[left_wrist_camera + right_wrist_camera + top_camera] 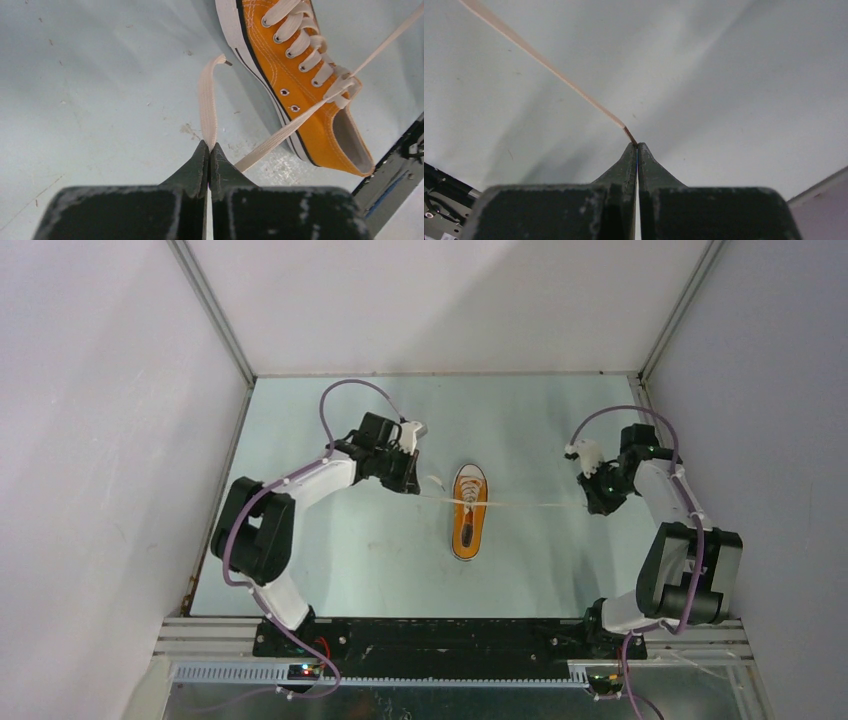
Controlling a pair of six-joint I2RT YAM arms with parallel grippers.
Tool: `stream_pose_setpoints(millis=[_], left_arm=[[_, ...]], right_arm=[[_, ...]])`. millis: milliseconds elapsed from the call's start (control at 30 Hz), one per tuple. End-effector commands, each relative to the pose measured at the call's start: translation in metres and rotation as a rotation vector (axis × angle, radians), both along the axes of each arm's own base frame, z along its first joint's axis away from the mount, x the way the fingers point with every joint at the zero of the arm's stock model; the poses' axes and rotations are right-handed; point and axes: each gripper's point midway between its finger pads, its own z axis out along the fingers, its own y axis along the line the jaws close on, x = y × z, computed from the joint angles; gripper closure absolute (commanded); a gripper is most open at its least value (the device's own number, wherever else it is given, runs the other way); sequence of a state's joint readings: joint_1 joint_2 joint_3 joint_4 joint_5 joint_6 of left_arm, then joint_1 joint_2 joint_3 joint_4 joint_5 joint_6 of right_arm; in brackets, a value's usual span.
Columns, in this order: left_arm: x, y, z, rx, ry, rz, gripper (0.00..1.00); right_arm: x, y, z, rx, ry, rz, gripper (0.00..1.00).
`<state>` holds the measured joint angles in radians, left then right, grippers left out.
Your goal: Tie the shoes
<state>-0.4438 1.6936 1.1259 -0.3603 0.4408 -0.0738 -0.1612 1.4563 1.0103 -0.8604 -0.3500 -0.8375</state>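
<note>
An orange sneaker [468,523] with white toe cap lies mid-table, toe pointing away; its laced side shows in the left wrist view [300,85]. My left gripper [408,485] sits to its left, shut on the left lace [207,102]; the free end sticks out past the tips, and the taut part [280,137] runs back to the eyelets. My right gripper [592,506] is to the shoe's right, shut on the very tip of the right lace [546,65], which stretches tight [535,505] from the shoe.
Grey walls and metal frame rails [215,320] enclose the pale table [350,560]. The arm bases and a black mounting bar [440,635] lie along the near edge.
</note>
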Motion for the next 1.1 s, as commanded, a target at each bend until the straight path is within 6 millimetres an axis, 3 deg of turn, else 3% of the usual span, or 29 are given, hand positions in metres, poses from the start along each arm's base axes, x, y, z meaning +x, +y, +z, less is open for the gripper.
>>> stream_pose_setpoints(millis=[0, 100, 200, 267, 333, 367, 467, 633, 667, 733, 800, 933, 1067], left_arm=[[0.018, 0.011, -0.005, 0.115, -0.084, -0.022, 1.00], [0.023, 0.037, -0.018, 0.255, -0.110, 0.004, 1.00], [0.031, 0.080, -0.027, 0.468, -0.153, 0.095, 1.00], [0.029, 0.089, -0.025, 0.533, -0.150, 0.086, 1.00], [0.016, 0.072, -0.024, 0.457, -0.087, 0.019, 1.00], [0.006, 0.051, -0.021, 0.347, -0.050, -0.042, 1.00], [-0.007, 0.012, -0.016, 0.193, 0.006, -0.106, 1.00], [-0.024, -0.027, -0.016, 0.078, 0.082, -0.190, 1.00], [-0.022, -0.031, -0.014, 0.066, 0.085, -0.190, 1.00], [-0.023, -0.037, -0.014, 0.043, 0.106, -0.203, 1.00], [-0.023, -0.039, -0.015, 0.035, 0.116, -0.206, 1.00], [-0.029, -0.043, -0.018, 0.008, 0.151, -0.221, 1.00], [-0.051, -0.047, -0.027, -0.043, 0.237, -0.263, 1.00]], right_arm=[[-0.008, -0.030, -0.002, -0.076, -0.009, -0.101, 1.00], [-0.016, -0.036, -0.007, -0.102, -0.011, -0.111, 1.00], [-0.026, -0.041, -0.017, -0.112, 0.002, -0.131, 1.00], [-0.031, -0.040, -0.021, -0.104, 0.008, -0.137, 1.00], [-0.031, -0.028, -0.018, -0.045, -0.005, -0.116, 1.00], [-0.033, -0.018, -0.015, -0.006, -0.005, -0.092, 1.00], [-0.034, 0.030, 0.011, 0.137, -0.092, 0.097, 0.96], [-0.021, 0.117, 0.036, 0.199, -0.240, 0.378, 0.59], [-0.018, 0.126, 0.035, 0.197, -0.246, 0.398, 0.51], [-0.008, 0.160, 0.030, 0.206, -0.265, 0.478, 0.46], [0.000, 0.176, 0.017, 0.190, -0.245, 0.510, 0.44], [0.019, 0.195, -0.018, 0.116, -0.199, 0.600, 0.41], [0.038, 0.211, -0.033, 0.084, -0.193, 0.657, 0.39]])
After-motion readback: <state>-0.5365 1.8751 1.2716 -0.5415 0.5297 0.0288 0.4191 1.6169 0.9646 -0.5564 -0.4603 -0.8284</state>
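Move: The knot of the laces on the shoe lies roughly 24 cm to the right hand's left, about level with it fore and aft and a little lower. From the left hand it lies some 10 cm to the right, 2 cm back and slightly below. From the right hand, the shoe's toe is about 6 cm ahead and 24 cm left, and its ankle opening about 5 cm back and 24 cm left. The laces, already pinched and stretched to both sides, are pulled farther apart: the left hand goes about 6 cm left and 3 cm down, the right 3 cm right, 4 cm back and down. Then the right fingers open, letting go of the lace tip, and sweep some 22 cm left in a low arc up and down to the shoe's side, turning about 40 degrees counter-clockwise; the left keeps its lace and eases back right and backward towards the shoe. ##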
